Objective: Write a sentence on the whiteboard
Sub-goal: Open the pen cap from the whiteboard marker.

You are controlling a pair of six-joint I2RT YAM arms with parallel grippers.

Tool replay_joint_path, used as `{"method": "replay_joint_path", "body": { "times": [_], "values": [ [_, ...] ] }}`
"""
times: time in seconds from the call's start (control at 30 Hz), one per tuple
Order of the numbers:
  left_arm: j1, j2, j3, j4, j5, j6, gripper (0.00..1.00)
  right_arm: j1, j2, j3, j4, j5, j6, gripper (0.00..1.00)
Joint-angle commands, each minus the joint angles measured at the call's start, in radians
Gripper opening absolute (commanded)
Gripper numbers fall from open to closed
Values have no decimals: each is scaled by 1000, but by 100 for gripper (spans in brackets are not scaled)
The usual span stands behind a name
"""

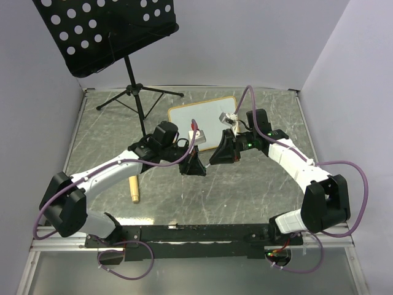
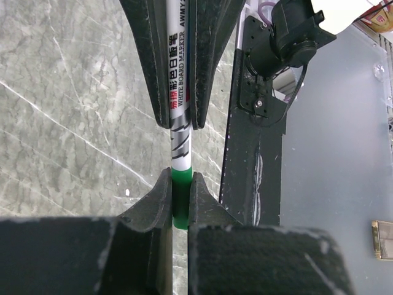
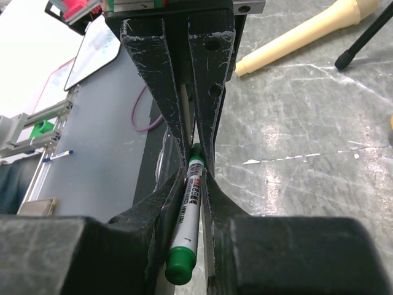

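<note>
The whiteboard (image 1: 202,114), white with a tan frame, lies flat at the back centre of the table. My two grippers meet in front of it, above the table. A whiteboard marker (image 2: 179,141), with a white printed barrel and green ends, is held between them. My left gripper (image 2: 180,196) is shut on one green end (image 1: 195,167). My right gripper (image 3: 195,184) is shut on the barrel (image 3: 187,215), and the other green end (image 3: 181,261) sticks out behind its fingers. In the top view the right gripper (image 1: 222,153) hides most of the marker.
A black perforated music stand (image 1: 110,31) stands at the back left, its tripod legs (image 1: 138,92) spread on the table. A cream wooden handle (image 1: 133,189) lies by the left arm and also shows in the right wrist view (image 3: 307,31). The black base rail (image 1: 202,233) runs along the near edge.
</note>
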Motion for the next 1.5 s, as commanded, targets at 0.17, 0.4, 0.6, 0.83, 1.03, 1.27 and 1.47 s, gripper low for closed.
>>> {"method": "replay_joint_path", "body": {
  "times": [0.17, 0.4, 0.6, 0.83, 1.03, 1.27, 1.47],
  "values": [
    [3, 9, 25, 37, 20, 13, 1, 18, 6, 43, -68, -67, -61, 0],
    [1, 12, 25, 31, 21, 16, 1, 19, 9, 52, -91, -79, -86, 0],
    [1, 9, 19, 31, 27, 21, 1, 13, 6, 51, -75, -87, -72, 0],
    [3, 3, -34, 3, 28, 50, 1, -31, -17, 34, 1, -89, 3, 0],
    [18, 1, -80, -4, 27, 52, 1, -80, -47, 0, 92, -76, 78, 0],
    [49, -17, -102, -62, 35, 58, 1, -107, -50, 4, 83, -72, 72, 0],
    [63, -28, -140, -79, 35, 59, 1, -133, -61, -15, 158, -46, 144, 0]
  ]
}}
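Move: The left fingers already pinch the marker's green cap; the marker's middle lies roughly 5 cm to their right, 2 cm farther out and 3 cm higher. From the right hand, already shut on the barrel, the cap is about 5 cm to the left, 2 cm back and 3 cm lower. The whiteboard's centre is some 22 cm ahead of the left hand and 18 cm below; the wooden stick is about 28 cm to its left, 1 cm ahead, equally low. Both hands first hold nearly still on the capped marker while the right hand's grip effort rises, then shift about 1 cm forward together as they begin to work apart. Then they part quickly: the left hand, still pinching the cap, goes about 5 cm down and 3 cm left with a small tilt, and the right keeps its grip on the barrel and draws away to about 2.5 cm forward and 2.5 cm right of its start, turning slightly clockwise. ##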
